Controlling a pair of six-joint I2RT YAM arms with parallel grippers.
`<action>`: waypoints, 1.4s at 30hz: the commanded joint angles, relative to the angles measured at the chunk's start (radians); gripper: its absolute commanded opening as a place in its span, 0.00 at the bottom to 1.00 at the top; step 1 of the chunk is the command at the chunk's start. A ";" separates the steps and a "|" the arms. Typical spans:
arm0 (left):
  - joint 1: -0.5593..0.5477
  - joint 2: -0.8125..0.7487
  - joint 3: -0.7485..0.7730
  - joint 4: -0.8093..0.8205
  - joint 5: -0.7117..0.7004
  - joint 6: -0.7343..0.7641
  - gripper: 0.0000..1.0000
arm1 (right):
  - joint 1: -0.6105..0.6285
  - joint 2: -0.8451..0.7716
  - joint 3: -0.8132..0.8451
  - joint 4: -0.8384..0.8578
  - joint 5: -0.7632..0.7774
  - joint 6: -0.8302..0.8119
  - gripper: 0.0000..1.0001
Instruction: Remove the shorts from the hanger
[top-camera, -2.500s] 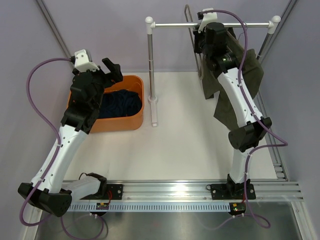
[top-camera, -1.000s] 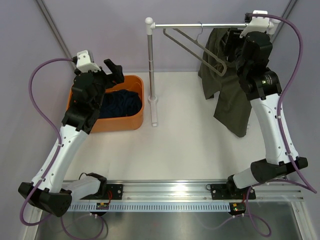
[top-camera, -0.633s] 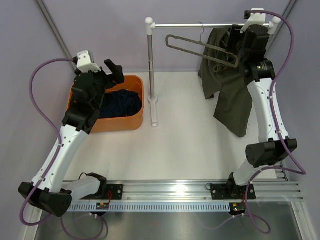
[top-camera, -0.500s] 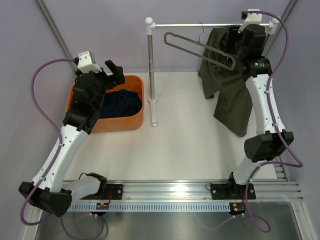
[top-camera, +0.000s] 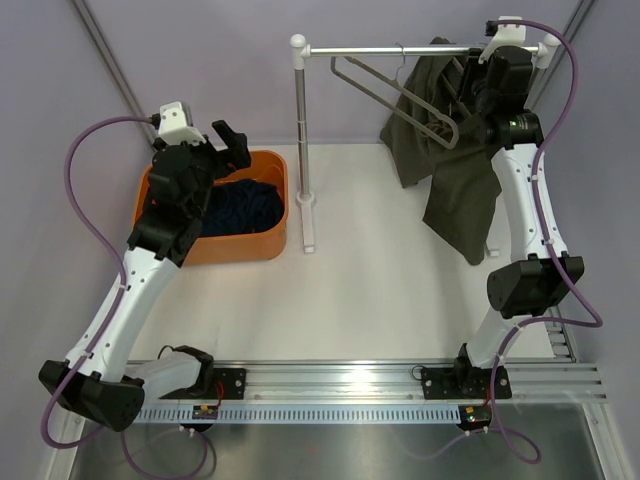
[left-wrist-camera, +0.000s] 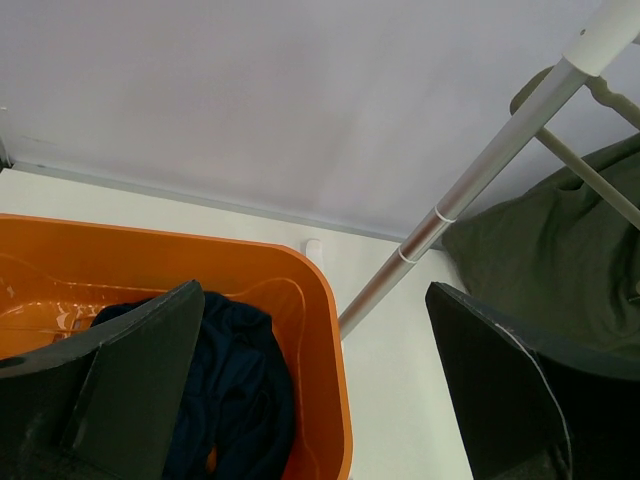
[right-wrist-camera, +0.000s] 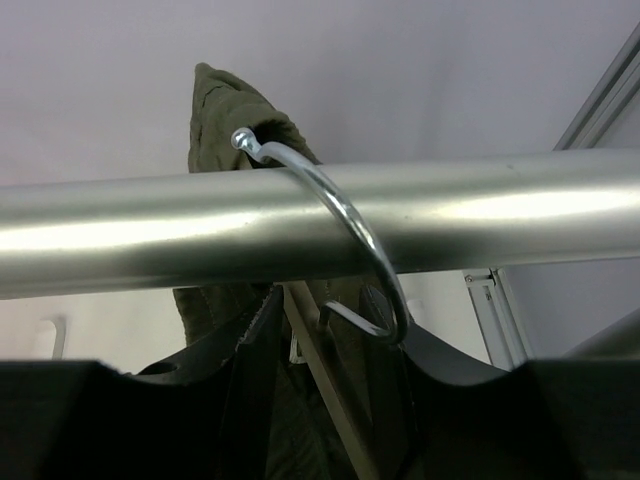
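The olive green shorts hang from a grey hanger hooked over the metal rail. My right gripper is up at the rail's right end. In the right wrist view my right gripper is part open around olive fabric and the hanger's arm, just below the hook. The navy shorts lie bunched in the orange bin. My left gripper is open and empty above the bin's far edge; the left wrist view shows my left gripper over the navy shorts.
The rail's white-capped post stands on a base between the bin and the shorts; it also crosses the left wrist view. Purple walls close the back and sides. A metal track runs along the near edge.
My right gripper moved to the rail's right end and stayed there. The hanger swung round on the rail and the olive shorts shifted left. My left arm barely moved.
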 joint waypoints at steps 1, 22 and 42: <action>-0.002 0.006 -0.001 0.052 0.012 0.011 0.99 | -0.003 -0.023 0.012 -0.013 -0.007 0.009 0.44; 0.000 0.003 -0.001 0.052 0.015 0.011 0.99 | -0.001 -0.104 -0.019 -0.140 -0.056 0.023 0.43; -0.002 0.003 -0.001 0.053 0.015 0.013 0.99 | -0.001 -0.113 0.078 -0.162 -0.104 0.070 0.00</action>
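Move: The neck of the shorts' hanger, just below its hook, is already between my half-open right fingertips, about 1 cm back of my hand point. The rail runs some 4 cm above that point; the shorts' middle hangs about 15 cm below, 5 cm left and 2 cm farther out. The empty hanger is roughly 15 cm left, level fore and aft, 4 cm lower. From my left hand the neck lies about 15 cm ahead, 55 cm right and 2 cm higher. I draw my right hand back about 4 cm under the rail, drifting a centimetre left and tipping the fingers down some 5 degrees. They stay half open for most of the way back, then close nearly shut, pinching the neck of the shorts' hanger just below its hook. ##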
